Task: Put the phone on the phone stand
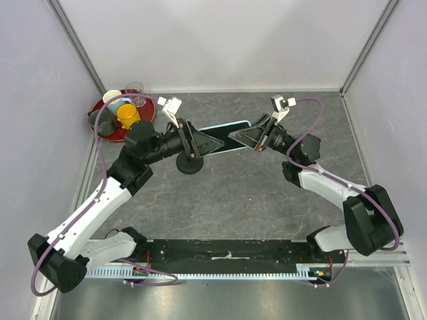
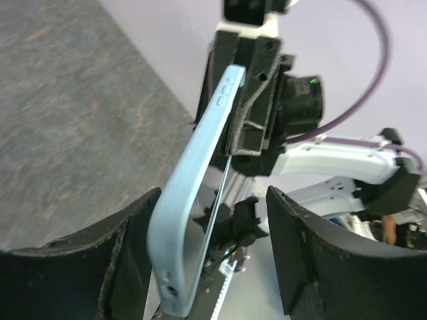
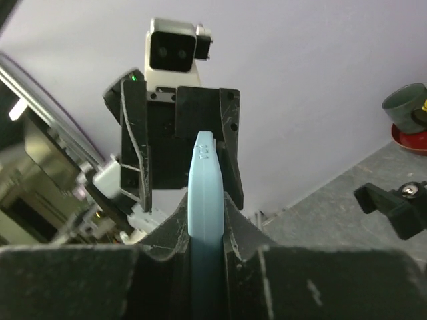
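The phone (image 1: 223, 135), black-screened with a light blue case edge, hangs above the table between my two grippers. My right gripper (image 1: 245, 138) is shut on its right end; in the right wrist view the blue edge of the phone (image 3: 205, 193) is pinched between both fingers of the right gripper (image 3: 205, 208). My left gripper (image 2: 213, 200) is open around the other end: the phone (image 2: 190, 207) lies against the left finger (image 2: 137, 227), with a clear gap to the right finger (image 2: 300, 233). The phone stand (image 1: 189, 164), a black disc base, sits on the table just below the left gripper (image 1: 200, 142).
A red tray (image 1: 107, 129) with a yellow cup (image 1: 128, 115) and other cups stands at the back left corner. A dark mug (image 3: 407, 107) on that tray shows in the right wrist view. White walls enclose the table on three sides.
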{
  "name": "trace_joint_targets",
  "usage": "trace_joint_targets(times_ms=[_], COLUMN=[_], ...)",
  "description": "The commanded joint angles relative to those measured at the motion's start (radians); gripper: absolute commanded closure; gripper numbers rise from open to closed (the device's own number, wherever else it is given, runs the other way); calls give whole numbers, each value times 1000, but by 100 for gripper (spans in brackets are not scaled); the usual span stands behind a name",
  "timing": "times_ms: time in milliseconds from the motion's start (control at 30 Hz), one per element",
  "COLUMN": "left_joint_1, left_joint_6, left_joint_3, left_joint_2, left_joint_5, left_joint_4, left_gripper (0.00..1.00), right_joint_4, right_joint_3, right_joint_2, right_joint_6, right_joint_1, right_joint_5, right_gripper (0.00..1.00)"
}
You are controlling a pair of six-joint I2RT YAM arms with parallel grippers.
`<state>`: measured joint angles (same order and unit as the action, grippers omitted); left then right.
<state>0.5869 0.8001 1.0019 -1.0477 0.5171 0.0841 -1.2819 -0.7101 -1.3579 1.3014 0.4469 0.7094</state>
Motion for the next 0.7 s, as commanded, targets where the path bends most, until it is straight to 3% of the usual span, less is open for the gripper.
trace_joint_targets(times_ms=[0,33,67,100,167,200,233,300,367,500,667], left_joint_1=[5,5,4,4,4,4,4,4,4,4,5], left_joint_6=[-334,-378,-412,-461,-504,-548,-568,-629,-686,-775,-837], left_joint_3=[104,121,154,170,239,272,308,407,514,543,437], left_joint_2=[84,103,147,167,193,193,181,123,59,-14,2], left_joint_5=[-98,-136,-232,-279,-377,-393,-397,-356,-231,-28,327], left_joint_4=[-379,-452,-531,-646,-754,-846,-884,-954,-1070,-1095,-954], left_gripper=[30,30,30,30,30,30,28,20,2,0,2], right_joint_4=[54,198,371,807,1217,1439,1519,1690,1765,1956,1962], right_joint_3=[-162,-185,-215,-298,-440,-472,-503,-601,-670,-742,-720], right_joint_2=[-27,-11,3,17,42,40,23,-4,-33,-32,43], right_joint_6=[-300,-391,-667,-827,-1291,-1397,-1454,-1554,-1588,-1656,-1645], right_joint_1=[-11,-13,-13,-13,25,50,94,128,193,282,288], right_joint_5=[267,295,323,305,172,104,0,-5,21,22,174], right_gripper=[100,100,100,100,100,100,100,100,100,100,100])
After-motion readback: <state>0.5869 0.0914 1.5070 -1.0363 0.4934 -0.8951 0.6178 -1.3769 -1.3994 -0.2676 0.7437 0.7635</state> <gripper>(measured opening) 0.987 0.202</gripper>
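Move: I grip the phone's right end in my right hand; its middle is about 4 cm to the left and level. The phone stand is some 10 cm ahead of that hand, 19 cm left and 28 cm below, and the yellow mug is roughly 17 cm beyond the stand and 26 cm farther left. From my left hand the phone's middle lies about 3 cm right at the same height, and the stand about 11 cm ahead, 12 cm left, 28 cm below. I keep the phone pinched in my right hand and swing it down towards the stand's level: first leftwards and slightly forward, then down and back, ending about 10 cm lower, with the fingers turning from pointing up-left to down-left. My left hand opens wide and clears the phone's other end, going about 9 cm left, then drifting back towards me and a little right, its fingers tipping down. ##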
